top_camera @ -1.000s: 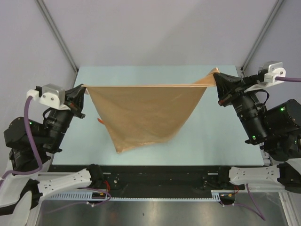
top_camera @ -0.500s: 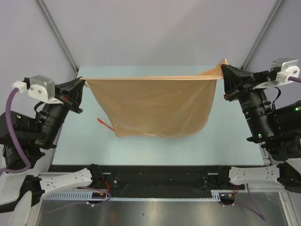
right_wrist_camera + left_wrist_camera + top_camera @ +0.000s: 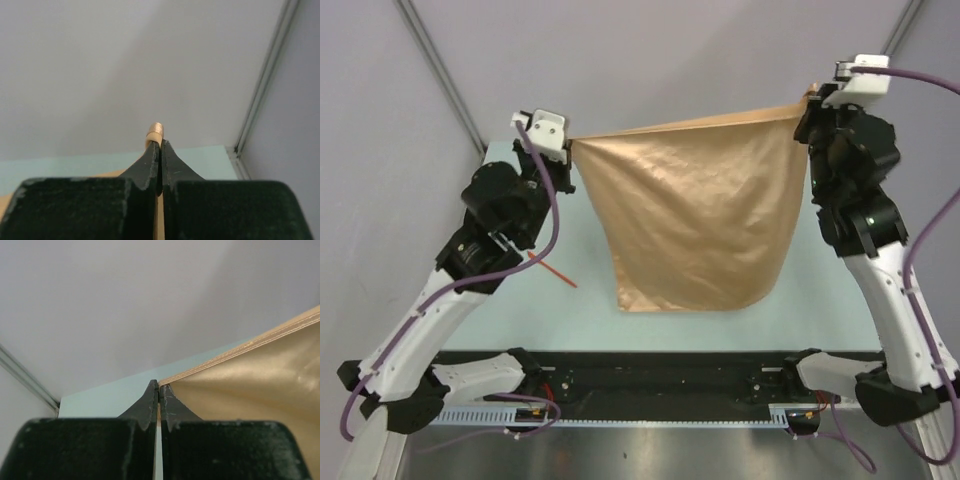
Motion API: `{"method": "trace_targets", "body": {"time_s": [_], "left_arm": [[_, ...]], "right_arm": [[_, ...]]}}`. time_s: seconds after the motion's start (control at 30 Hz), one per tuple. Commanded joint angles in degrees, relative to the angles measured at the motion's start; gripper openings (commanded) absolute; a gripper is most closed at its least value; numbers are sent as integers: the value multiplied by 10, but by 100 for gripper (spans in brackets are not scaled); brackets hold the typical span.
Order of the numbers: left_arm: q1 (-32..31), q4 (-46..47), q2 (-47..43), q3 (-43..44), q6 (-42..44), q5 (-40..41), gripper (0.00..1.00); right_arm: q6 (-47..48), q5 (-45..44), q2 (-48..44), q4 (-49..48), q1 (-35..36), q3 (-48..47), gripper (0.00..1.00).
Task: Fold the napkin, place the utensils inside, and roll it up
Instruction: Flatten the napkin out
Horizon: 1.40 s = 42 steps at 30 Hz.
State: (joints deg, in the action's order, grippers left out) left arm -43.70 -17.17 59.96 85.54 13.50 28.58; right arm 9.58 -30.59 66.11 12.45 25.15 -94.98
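Note:
The peach-orange napkin [image 3: 698, 220] hangs in the air above the table, stretched by its two top corners and sagging to a rounded bottom edge. My left gripper [image 3: 567, 142] is shut on the napkin's top left corner; in the left wrist view the hem [image 3: 240, 347] runs away to the right from the pinched jaws [image 3: 159, 386]. High at the right, my right gripper [image 3: 810, 98] is shut on the top right corner, and a small fold of cloth [image 3: 156, 129] pokes out past its tips [image 3: 160, 143]. An orange-red utensil [image 3: 553, 270] lies on the table at the left, beside the left arm.
The pale blue table [image 3: 820, 300] lies under the hanging cloth, with a black rail [image 3: 660, 375] along its near edge. Metal frame posts [image 3: 445, 75] rise at the back left and back right [image 3: 262, 90]. Both arms are raised high over the table sides.
Both arms have sunk a little and moved toward the back, carrying the napkin with them. The cloth has shifted to the right and now hangs free, uncovering more of the utensil.

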Motion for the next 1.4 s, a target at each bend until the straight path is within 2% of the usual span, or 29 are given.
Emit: {"method": "trace_targets", "body": {"time_s": [0.0,0.17,0.43,0.77,0.87,1.07,1.17,1.2,1.23,1.3,1.37], "left_arm": [[63,28,-4,8,-29,-42,0],[64,46,-48,-11,-31,-65,0],[64,0,-119,16,-47,-118,0],[64,-55,-149,91,-75,-142,0],[64,-43,-147,90,-84,-157,0],[64,-14,-41,89,-93,-152,0],[84,9,26,71,-88,-157,0],[99,19,44,64,-101,-173,0],[143,29,73,54,-113,-191,0],[190,51,117,38,-151,-258,0],[241,69,206,40,-165,-308,0]], "right_arm": [[-134,175,11,66,-84,11,0],[-135,178,-26,41,-74,27,0],[-99,171,-113,12,-31,34,0],[-98,195,-149,34,-1,-20,0],[-106,218,-146,30,-1,-28,0],[-114,228,-18,66,-5,-66,0],[-130,258,52,45,-46,-44,0],[-146,267,67,36,-57,-36,0],[-153,279,103,14,-73,-14,0],[-176,294,145,-10,-113,5,0],[-187,322,225,-41,-135,16,0]]}}
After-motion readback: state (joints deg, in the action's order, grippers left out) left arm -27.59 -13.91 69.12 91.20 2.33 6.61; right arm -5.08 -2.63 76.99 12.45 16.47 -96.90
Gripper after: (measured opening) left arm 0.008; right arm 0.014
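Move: Both hands already pinch neighbouring corners of the napkin, held high with its top hem taut. From the left hand, the napkin's middle lies about 15 cm to the right, 18 cm below and 4 cm back. From the right hand it is roughly 15 cm to the left, 20 cm below and 8 cm back. The orange utensil lies on the table some 11 cm left of the left hand, 7 cm ahead and 42 cm below. Forward and down briefly, then back and up, then fast forward and down again, both hands shake the napkin out in the air. The back-and-up pull is some 15 cm each way for the right hand and a little less for the left. The right hand also works about 7 cm left towards the other, its wrist turning inward some 20 degrees; both grips stay shut on the corners. ##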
